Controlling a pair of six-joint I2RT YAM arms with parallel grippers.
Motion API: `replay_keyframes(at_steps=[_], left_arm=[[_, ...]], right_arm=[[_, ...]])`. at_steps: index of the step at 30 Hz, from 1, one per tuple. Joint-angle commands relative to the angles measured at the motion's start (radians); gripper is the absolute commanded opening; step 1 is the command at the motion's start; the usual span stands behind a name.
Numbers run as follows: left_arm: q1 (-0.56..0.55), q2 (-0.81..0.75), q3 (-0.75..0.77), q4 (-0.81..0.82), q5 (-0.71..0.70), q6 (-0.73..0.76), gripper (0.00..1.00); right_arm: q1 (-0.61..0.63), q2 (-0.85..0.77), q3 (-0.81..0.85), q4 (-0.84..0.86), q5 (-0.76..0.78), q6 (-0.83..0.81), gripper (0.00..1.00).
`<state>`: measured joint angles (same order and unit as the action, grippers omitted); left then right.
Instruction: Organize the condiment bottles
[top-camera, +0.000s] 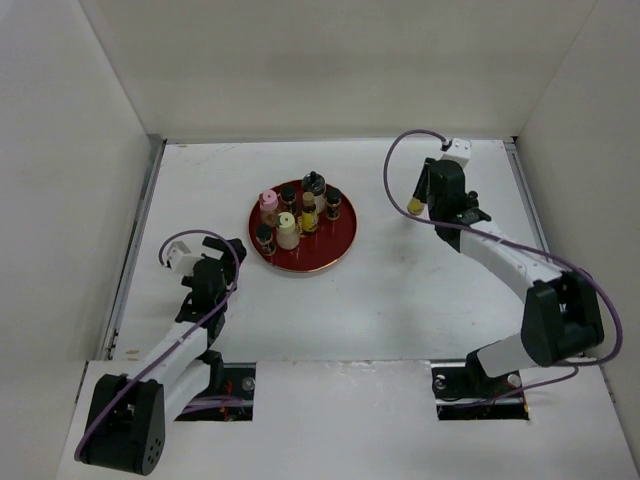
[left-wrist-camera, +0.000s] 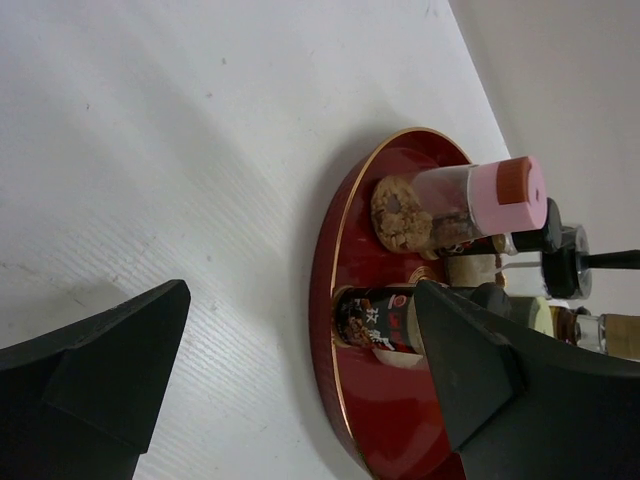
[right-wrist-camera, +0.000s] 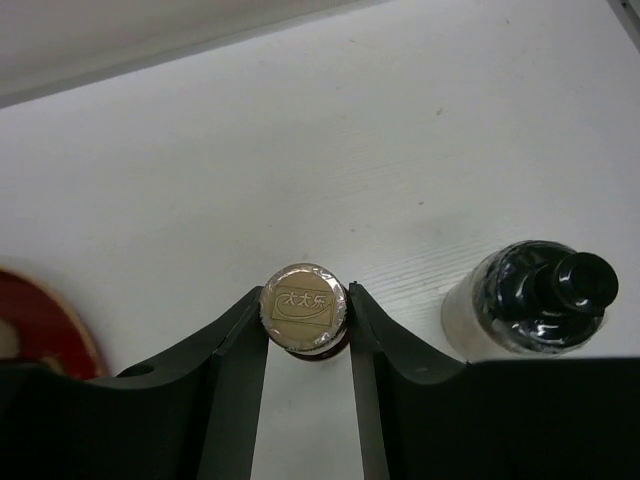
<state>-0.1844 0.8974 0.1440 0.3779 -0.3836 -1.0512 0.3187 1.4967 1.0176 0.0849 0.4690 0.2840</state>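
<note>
A red round tray (top-camera: 335, 250) holds several small condiment bottles: a pink-capped one (top-camera: 268, 203), a cream-capped one (top-camera: 287, 228), a slim amber one (top-camera: 308, 212) and dark-capped ones (top-camera: 313, 183). My right gripper (right-wrist-camera: 305, 300) is shut on a gold-capped bottle (right-wrist-camera: 304, 308), right of the tray (top-camera: 414, 205). A black-capped bottle (right-wrist-camera: 540, 298) stands on the table beside it. My left gripper (left-wrist-camera: 300, 350) is open and empty at the tray's near-left rim (left-wrist-camera: 325, 300), facing a dark labelled bottle (left-wrist-camera: 385, 320) and the pink-capped one (left-wrist-camera: 470, 200).
White walls enclose the table on the left, back and right. The tray's edge (right-wrist-camera: 40, 330) shows at the left of the right wrist view. Purple cables loop off both arms (top-camera: 390, 165).
</note>
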Motion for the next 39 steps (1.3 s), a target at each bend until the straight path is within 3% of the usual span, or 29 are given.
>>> replay_keyframes(at_steps=[1, 7, 13, 28, 39], left_arm=[[-0.002, -0.032, 0.023, 0.039, -0.023, 0.020, 1.00], [0.001, -0.008, 0.034, 0.038, -0.018, 0.023, 1.00], [-0.009, -0.025, 0.035, 0.042, -0.034, 0.028, 1.00], [-0.013, -0.040, 0.022, 0.039, -0.031, 0.025, 1.00], [-0.022, -0.011, 0.025, 0.046, -0.023, 0.020, 1.00]], right_arm=[[0.074, -0.139, 0.004, 0.101, -0.021, 0.010, 0.31], [0.269, -0.214, -0.033, 0.118, -0.033, 0.026, 0.32], [0.377, -0.243, -0.020, 0.104, -0.075, 0.046, 0.31], [0.625, 0.034, 0.038, 0.259, -0.015, 0.063, 0.32], [0.716, 0.209, 0.091, 0.294, 0.056, -0.003, 0.34]])
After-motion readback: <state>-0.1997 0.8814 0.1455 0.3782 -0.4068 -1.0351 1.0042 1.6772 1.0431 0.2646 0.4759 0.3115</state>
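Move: The right hand already holds the second yellow-labelled bottle, lifted clear. The free spot near the tray's close edge lies about 30 cm left, 13 cm back and 12 cm below; the yellow-capped jar stands some 5 cm left of that spot and 6 cm farther out, the first yellow-labelled bottle about 10 cm straight beyond it. From the left hand, the spot is roughly 25 cm right and about level in reach. The right arm carries the bottle some 30 cm left and 13 cm back, rising, then sinking over the tray. ##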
